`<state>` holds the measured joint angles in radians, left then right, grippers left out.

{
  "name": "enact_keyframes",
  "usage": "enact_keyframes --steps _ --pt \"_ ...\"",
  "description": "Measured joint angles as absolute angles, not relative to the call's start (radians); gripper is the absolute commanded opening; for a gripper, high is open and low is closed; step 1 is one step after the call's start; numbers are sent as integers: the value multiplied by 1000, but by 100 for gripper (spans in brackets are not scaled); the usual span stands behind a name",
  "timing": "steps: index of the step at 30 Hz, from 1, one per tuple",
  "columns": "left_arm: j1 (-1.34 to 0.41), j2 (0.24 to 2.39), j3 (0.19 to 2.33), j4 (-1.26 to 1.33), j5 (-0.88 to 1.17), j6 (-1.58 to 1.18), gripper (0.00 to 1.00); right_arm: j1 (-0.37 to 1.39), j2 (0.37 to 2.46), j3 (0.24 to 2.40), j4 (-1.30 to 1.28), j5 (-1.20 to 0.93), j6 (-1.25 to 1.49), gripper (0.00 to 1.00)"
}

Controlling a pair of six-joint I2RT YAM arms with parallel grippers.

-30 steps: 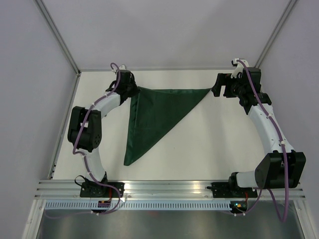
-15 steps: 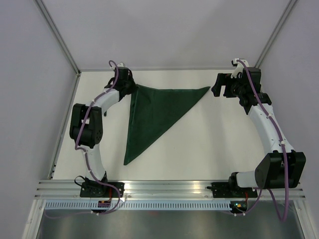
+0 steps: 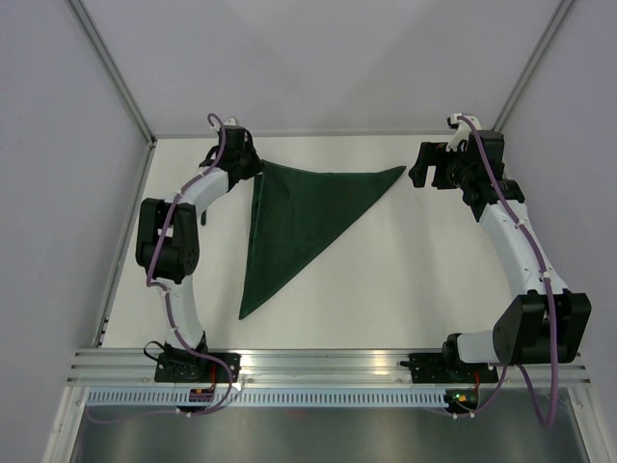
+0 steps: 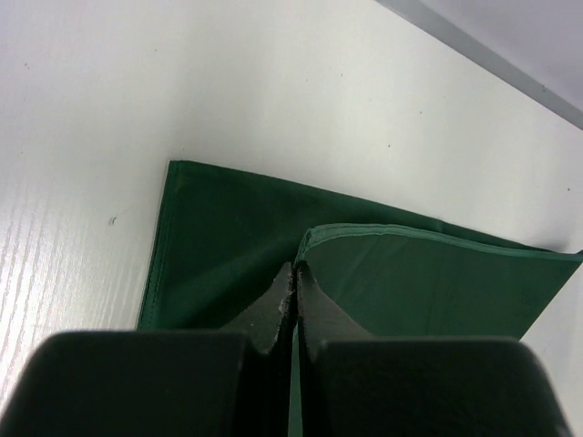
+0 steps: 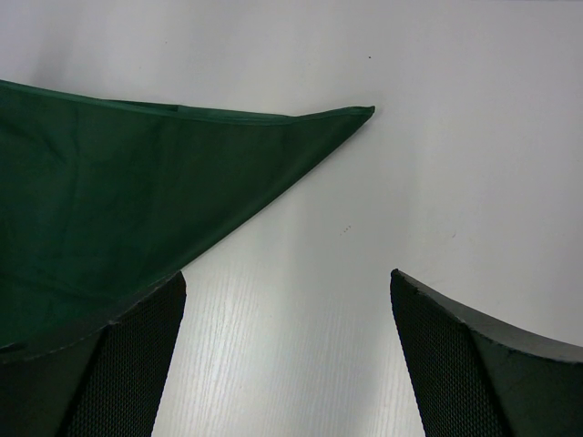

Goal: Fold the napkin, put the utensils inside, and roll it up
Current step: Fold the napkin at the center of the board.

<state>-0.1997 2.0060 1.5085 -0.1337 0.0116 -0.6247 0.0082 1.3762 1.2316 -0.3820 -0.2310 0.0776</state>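
The dark green napkin lies folded into a triangle on the white table, one point toward the near edge and one toward the right. My left gripper is at its far left corner. In the left wrist view that gripper is shut on the upper layer of the napkin, which is lifted off the lower layer. My right gripper stands open just right of the cloth's right tip. In its wrist view the right gripper has bare table between its fingers, with the napkin to the left. The utensils are out of view.
A metal frame edge runs along the back of the table, close behind the left gripper. Grey walls close the sides and back. An aluminium rail carrying both arm bases borders the near edge.
My left gripper has shifted slightly toward the back left, drawing the held napkin corner with it. The right arm has not moved.
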Motion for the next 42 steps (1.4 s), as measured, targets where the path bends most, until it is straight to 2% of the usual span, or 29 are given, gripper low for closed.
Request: enact_keyframes --steps 23,26,28,32,33,42 --pt "-178 2072 1542 -134 36 -623 2 8 1387 1232 -382 -231 76 98" --pt "-177 2079 1542 -134 36 -623 7 8 1388 1232 -382 -231 75 98" --pt "-176 2084 1542 -134 36 -621 17 8 1388 1231 -382 -231 75 98" --pt "-175 2086 1542 -134 34 -616 25 8 1388 1232 -382 -231 75 98" --pt "-175 2086 1542 -134 32 -616 32 8 1388 1232 -382 -231 75 98" --pt "-148 2086 1542 -134 8 -607 62 8 1388 1232 -382 -236 75 98"
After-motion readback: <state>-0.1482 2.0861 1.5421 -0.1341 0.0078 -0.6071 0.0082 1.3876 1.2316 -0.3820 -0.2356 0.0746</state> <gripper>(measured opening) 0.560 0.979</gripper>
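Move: The napkin's far left corner, still flat on the table, is the target for the folded-over corner in the left hand's shut fingers. It lies about 3 cm ahead of the left hand, 4 cm to its left and 6 cm below. The knife is roughly 18 cm left and 5 cm back, and the napkin's right tip some 39 cm right and 3 cm ahead. From the right hand, the far left corner is about 42 cm left, 15 cm ahead and 19 cm below. The napkin's folded-over corner, still pinched, is carried about 1 cm forward and slightly left by the left hand, then lowered some 3 cm towards the far left corner beneath. Near the bottom the fingers open to about half and let go of the cloth, and the open hand slides about 2 cm left at that height. ##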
